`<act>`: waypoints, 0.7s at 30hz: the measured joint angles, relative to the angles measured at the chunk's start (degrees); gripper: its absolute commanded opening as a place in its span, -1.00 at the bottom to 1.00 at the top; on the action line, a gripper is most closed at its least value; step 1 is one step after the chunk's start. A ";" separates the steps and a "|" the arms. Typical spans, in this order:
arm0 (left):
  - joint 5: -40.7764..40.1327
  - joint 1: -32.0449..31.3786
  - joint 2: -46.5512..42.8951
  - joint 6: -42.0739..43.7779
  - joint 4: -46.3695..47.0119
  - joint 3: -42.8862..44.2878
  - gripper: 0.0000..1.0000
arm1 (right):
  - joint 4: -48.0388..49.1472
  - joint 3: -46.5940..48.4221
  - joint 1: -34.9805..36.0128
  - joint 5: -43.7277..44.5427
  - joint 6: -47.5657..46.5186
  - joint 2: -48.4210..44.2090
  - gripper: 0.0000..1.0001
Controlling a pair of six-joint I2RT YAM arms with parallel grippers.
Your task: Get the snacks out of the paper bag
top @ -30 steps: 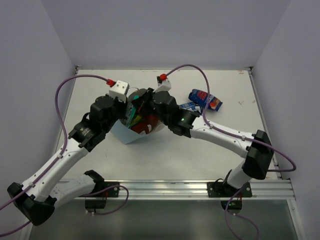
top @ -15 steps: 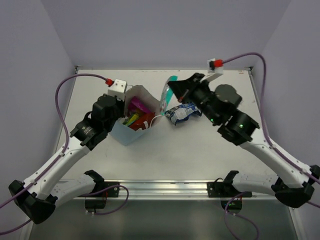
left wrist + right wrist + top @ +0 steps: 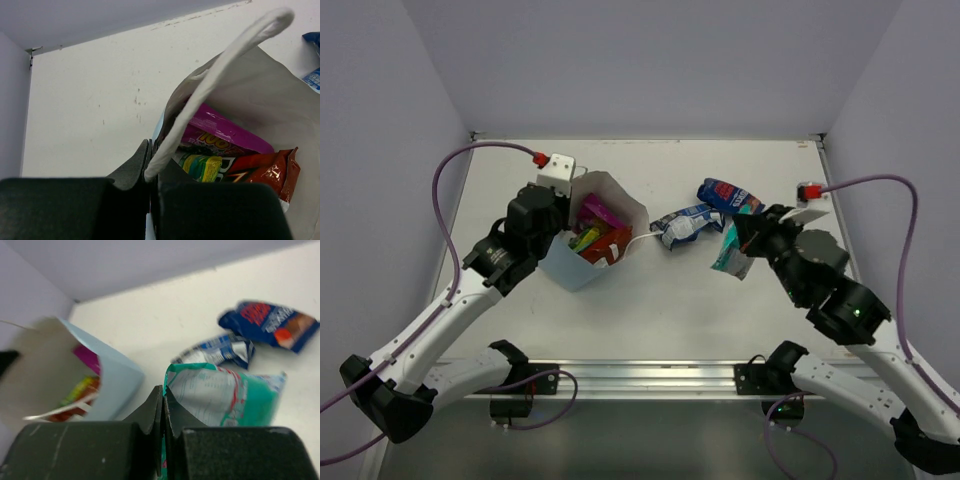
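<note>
The light-blue paper bag (image 3: 578, 265) stands open at centre left, holding the magenta packet (image 3: 599, 213), the green-yellow packet (image 3: 586, 240) and the red-orange Doritos packet (image 3: 610, 244). My left gripper (image 3: 560, 208) is shut on the bag's rim at its white handle (image 3: 215, 85). My right gripper (image 3: 740, 240) is shut on the teal packet (image 3: 729, 252), held above the table to the right; it shows large in the right wrist view (image 3: 225, 395). The blue-white packet (image 3: 684, 224) and the dark blue packet (image 3: 728, 196) lie on the table.
The white table (image 3: 700, 300) is walled at the back and both sides. A metal rail (image 3: 650, 375) with the arm bases runs along the near edge. Purple cables loop over both arms.
My right gripper has lifted the teal packet out of the bag and swung it right, past the two packets on the table. The left gripper has stayed on the bag.
</note>
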 measured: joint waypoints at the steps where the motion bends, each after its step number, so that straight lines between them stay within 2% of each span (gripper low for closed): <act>1: -0.09 0.00 0.09 0.13 -0.13 0.26 -1.00 | -1.25 -2.69 -0.04 0.42 0.17 0.39 -1.00; 4: -0.15 0.00 0.17 0.39 -0.46 0.61 -1.00 | -3.78 -9.94 -0.09 1.20 0.83 2.51 -1.00; 8: -0.11 0.00 0.39 0.57 -0.81 1.07 -1.00 | -4.48 -15.43 -0.24 -0.15 1.01 10.25 -1.00; 11: 0.00 0.00 0.42 1.42 -0.79 1.11 -1.00 | -2.19 -15.45 -0.33 -3.89 0.59 16.65 -0.56; 12: 0.22 0.00 0.42 1.57 -0.79 1.11 -1.00 | -1.99 -15.08 -0.17 -5.20 0.39 18.14 -0.18; 13: 0.42 0.00 0.42 2.05 -0.74 1.11 -1.00 | -2.10 -14.12 0.39 -6.91 0.24 20.13 0.05; 16: 1.03 0.00 0.42 3.76 -0.70 1.11 -1.00 | -3.45 -9.03 2.78 -10.75 -0.28 23.04 0.53; 21: 2.82 0.00 0.39 6.05 -0.39 1.11 -1.00 | -5.14 5.55 4.15 -15.80 -0.44 23.04 0.61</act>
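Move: The green packet hangs pinched in the right gripper. The bare table spot for it is some 36 cm below that hand, about 3 cm to its left and hardly nearer the bases. The paper bag stands roughly 32 cm left of that hand and 10 cm farther out; the white-and-blue packet lies about 22 cm out and 6 cm left. From the left gripper the spot is some 30 cm right, 9 cm back and 28 cm down. Bring the right gripper down fast, about 21 cm, tipping the fingers downward, and open them wide at the bottom to let go of the green packet over the bare table. Then swing left towards the bag, some 11 cm in all, rising again about halfway with the fingers spread. Keep the left gripper pinching the bag's handle in place. ##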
